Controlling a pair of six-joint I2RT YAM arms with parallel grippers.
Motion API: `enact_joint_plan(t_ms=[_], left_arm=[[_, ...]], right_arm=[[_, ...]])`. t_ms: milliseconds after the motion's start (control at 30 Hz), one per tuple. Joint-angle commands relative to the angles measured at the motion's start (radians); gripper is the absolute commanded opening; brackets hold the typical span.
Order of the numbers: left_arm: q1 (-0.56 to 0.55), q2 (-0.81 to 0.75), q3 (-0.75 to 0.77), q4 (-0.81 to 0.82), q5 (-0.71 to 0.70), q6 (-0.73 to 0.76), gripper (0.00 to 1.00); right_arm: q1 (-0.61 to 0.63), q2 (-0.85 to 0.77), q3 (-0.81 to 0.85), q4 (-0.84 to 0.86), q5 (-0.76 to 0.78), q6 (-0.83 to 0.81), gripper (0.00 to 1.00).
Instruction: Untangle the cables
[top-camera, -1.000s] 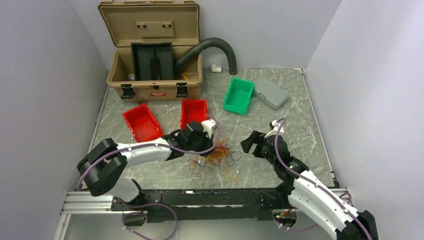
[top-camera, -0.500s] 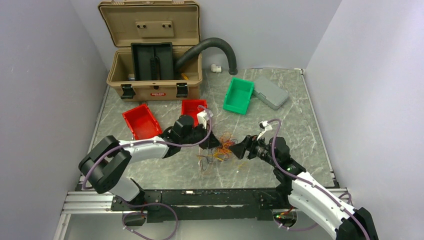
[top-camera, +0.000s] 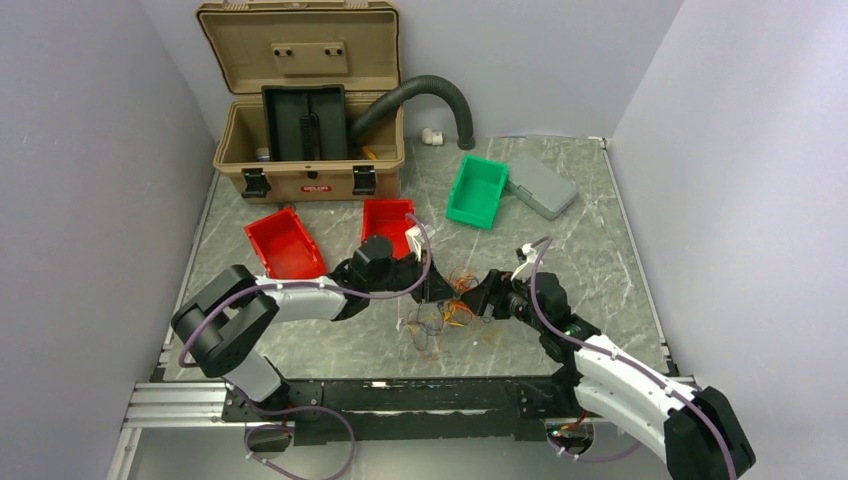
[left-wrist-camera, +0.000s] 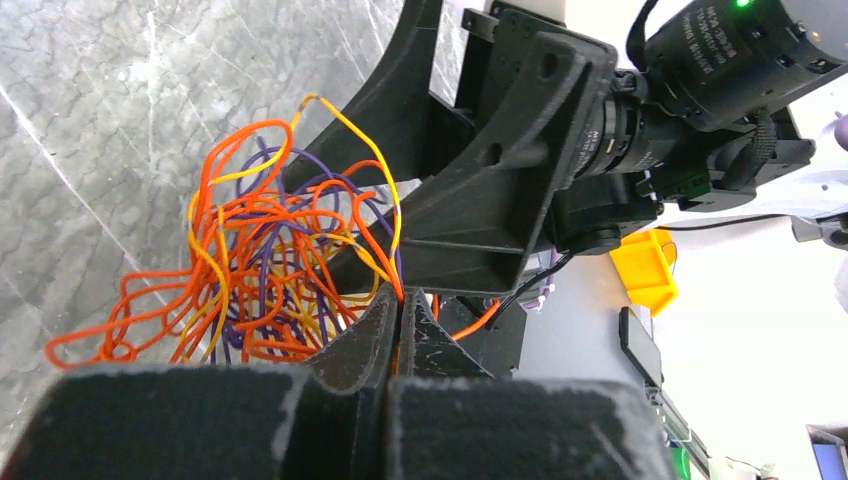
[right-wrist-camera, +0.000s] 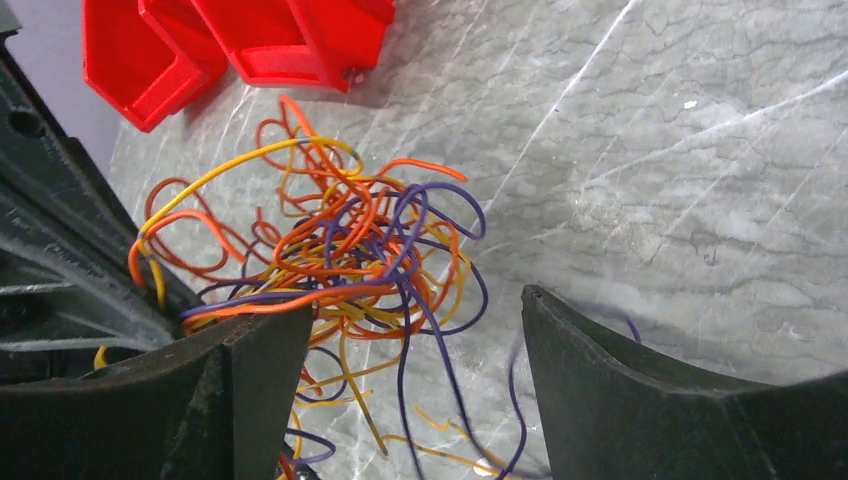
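The cables (top-camera: 443, 312) are a loose tangle of thin orange, yellow and purple wires on the marble table, between the two arms. My left gripper (top-camera: 432, 286) is at the tangle's left side. In the left wrist view it (left-wrist-camera: 400, 305) is shut, with orange and yellow strands of the cables (left-wrist-camera: 270, 260) pinched at its tips. My right gripper (top-camera: 478, 297) faces it from the right. In the right wrist view it (right-wrist-camera: 410, 305) is open, and the cables (right-wrist-camera: 350, 240) lie just ahead of it, with purple and orange strands running between its fingers (right-wrist-camera: 240, 380).
Two red bins (top-camera: 285, 245) (top-camera: 388, 222) sit just behind the left arm. A green bin (top-camera: 478, 190) and a grey case (top-camera: 541, 184) lie further back on the right. An open tan toolbox (top-camera: 305, 110) with a black ribbed hose (top-camera: 430, 95) stands at the back.
My right gripper has swung left and low, up to the tangle, and narrowed a little. The left gripper, still shut, has shifted back and right, dragging the cables with it.
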Motion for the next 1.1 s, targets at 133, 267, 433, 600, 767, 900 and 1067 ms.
enact_joint_plan(t_ms=[133, 267, 433, 600, 767, 900, 1067], left_arm=[[-0.055, 0.006, 0.073, 0.183, 0.049, -0.084, 0.0], [-0.07, 0.031, 0.104, 0.325, 0.115, -0.233, 0.0], [-0.072, -0.036, 0.129, 0.247, 0.132, -0.211, 0.0], [-0.06, -0.174, 0.181, -0.027, 0.096, -0.063, 0.0], [-0.022, -0.304, 0.26, -0.429, -0.062, 0.117, 0.0], [0.026, -0.406, 0.262, -0.677, -0.277, 0.2, 0.0], [0.112, -0.522, 0.201, -0.869, -0.485, 0.232, 0.0]], right_arm=[[0.005, 0.094, 0.012, 0.143, 0.126, 0.06, 0.74], [0.005, 0.111, 0.012, 0.126, 0.248, 0.118, 0.63], [0.005, 0.001, -0.043, 0.105, 0.362, 0.168, 0.48], [0.003, -0.069, -0.011, -0.177, 0.531, 0.229, 0.4], [0.002, -0.176, 0.03, -0.498, 0.771, 0.431, 0.18], [0.002, -0.275, 0.064, -0.627, 0.87, 0.466, 0.15], [0.0, -0.295, 0.129, -0.713, 0.946, 0.436, 0.12]])
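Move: About 3 cm to the right hand's left and 2 cm ahead, level with its open fingers, hangs the orange, yellow and purple cable tangle. From the left hand, which already pinches strands of it, the tangle is some 6 cm below, 4 cm ahead and 2 cm to the right. The red tray stands roughly 20 cm ahead and 20 cm left of the right hand, 7 cm lower, with the green tray 31 cm ahead and 3 cm right, equally low. Reaching about 3 cm forward into the hanging tangle, the right hand closes its fingers around the cables, then carries them some 14 cm to the right while turning about 50 degrees clockwise. The left hand keeps its strands pinched, easing back and slightly right as it climbs about 14 cm, then swinging left and forward away from the bundle. ##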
